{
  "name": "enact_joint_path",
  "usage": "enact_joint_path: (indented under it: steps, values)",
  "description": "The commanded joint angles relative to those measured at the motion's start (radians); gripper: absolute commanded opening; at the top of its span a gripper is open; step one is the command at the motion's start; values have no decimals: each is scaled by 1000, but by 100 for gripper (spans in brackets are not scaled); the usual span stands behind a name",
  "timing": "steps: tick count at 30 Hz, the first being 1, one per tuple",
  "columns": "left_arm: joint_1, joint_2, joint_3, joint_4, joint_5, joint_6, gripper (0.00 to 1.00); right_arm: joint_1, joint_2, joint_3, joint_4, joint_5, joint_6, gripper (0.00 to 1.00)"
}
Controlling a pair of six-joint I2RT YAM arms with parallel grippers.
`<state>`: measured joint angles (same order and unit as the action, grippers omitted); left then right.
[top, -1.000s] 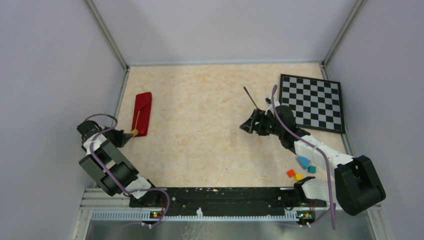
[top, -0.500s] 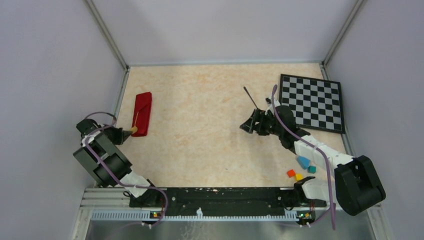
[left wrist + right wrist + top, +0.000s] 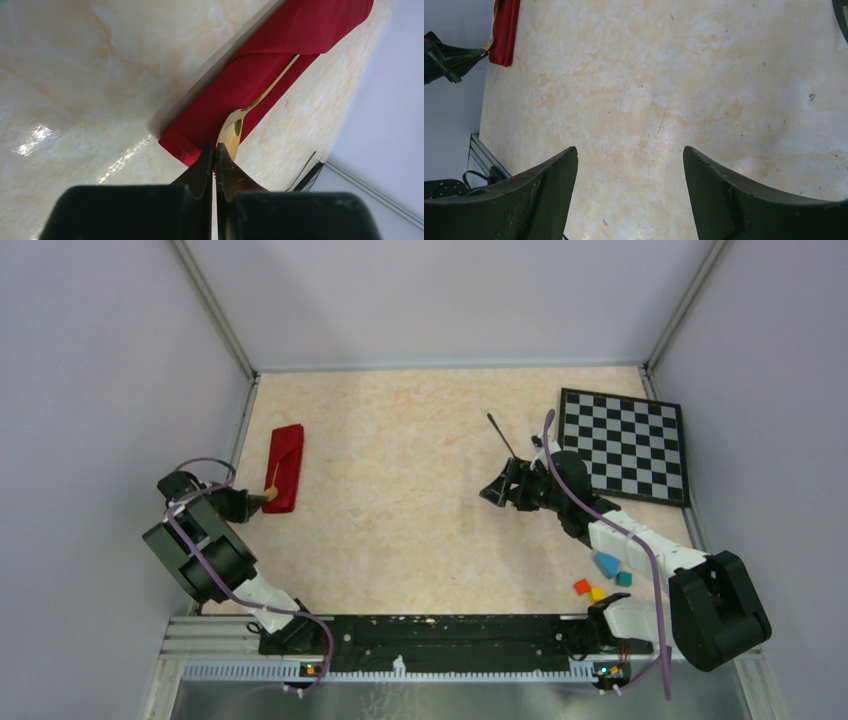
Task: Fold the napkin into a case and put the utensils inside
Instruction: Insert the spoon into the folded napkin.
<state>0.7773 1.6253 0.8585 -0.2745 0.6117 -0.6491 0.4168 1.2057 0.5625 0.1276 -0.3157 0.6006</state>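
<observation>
The napkin lies folded as a narrow red case (image 3: 285, 465) (image 3: 280, 65) at the table's left side. The gold spoon (image 3: 271, 483) (image 3: 235, 127) has its handle tucked under the case's fold, and its bowl sticks out at the near end. My left gripper (image 3: 255, 500) (image 3: 215, 147) is shut, its tips right against the spoon's bowl; no grip on the spoon shows. The dark fork (image 3: 501, 436) lies on the bare table, just beyond my right gripper (image 3: 490, 492) (image 3: 630, 155). That gripper is open with only tabletop between its fingers.
A black-and-white checkered board (image 3: 625, 445) lies at the back right. Small coloured blocks (image 3: 600, 580) sit beside the right arm's base. The left wall runs close beside the case.
The left arm has swung and its shut gripper has edged toward the case, with the spoon's bowl a little closer in. The right arm has not moved.
</observation>
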Motion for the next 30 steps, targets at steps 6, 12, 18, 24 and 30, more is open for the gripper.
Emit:
enact_joint_path:
  steps: [6, 12, 18, 24, 30]
  values:
    - [-6, 29, 41, 78, 8, -20, 0, 5, 3, -5, 47, 1, -19, 76]
    - [-6, 60, 61, 76, -1, -13, 0, 5, 6, -6, 50, 1, -19, 76]
    - [-6, 58, 76, 53, -41, 4, 5, 6, 7, -7, 50, 3, -21, 76]
    - [-7, 38, 85, 24, -71, 30, 19, 5, 8, -5, 49, 4, -22, 76]
    - [-9, -28, 93, -29, -121, 65, 31, 5, 6, -3, 43, 13, -27, 76]
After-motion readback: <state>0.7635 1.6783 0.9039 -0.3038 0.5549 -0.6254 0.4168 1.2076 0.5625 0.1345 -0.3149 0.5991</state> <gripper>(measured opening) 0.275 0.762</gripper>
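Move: The left hand still grips the spoon by the edge of its bowl, its handle already under the napkin's flap. The mouth of that pocket lies about 8 cm ahead of the left hand and 3 cm to its right, a couple of centimetres lower; the folded napkin's middle is some 7 cm ahead and 4 cm right. From the idle right hand, the mouth lies roughly 42 cm left, 8 cm ahead and 8 cm below. Still pinching the spoon's bowl, the left hand eases it about 1 cm forward towards the pocket while sinking slightly and drifting a touch left. It then opens its fingers to roughly a quarter and lets go of the bowl, easing back around half a centimetre and a little farther down, with the fingertips kept close about the bowl's end. ##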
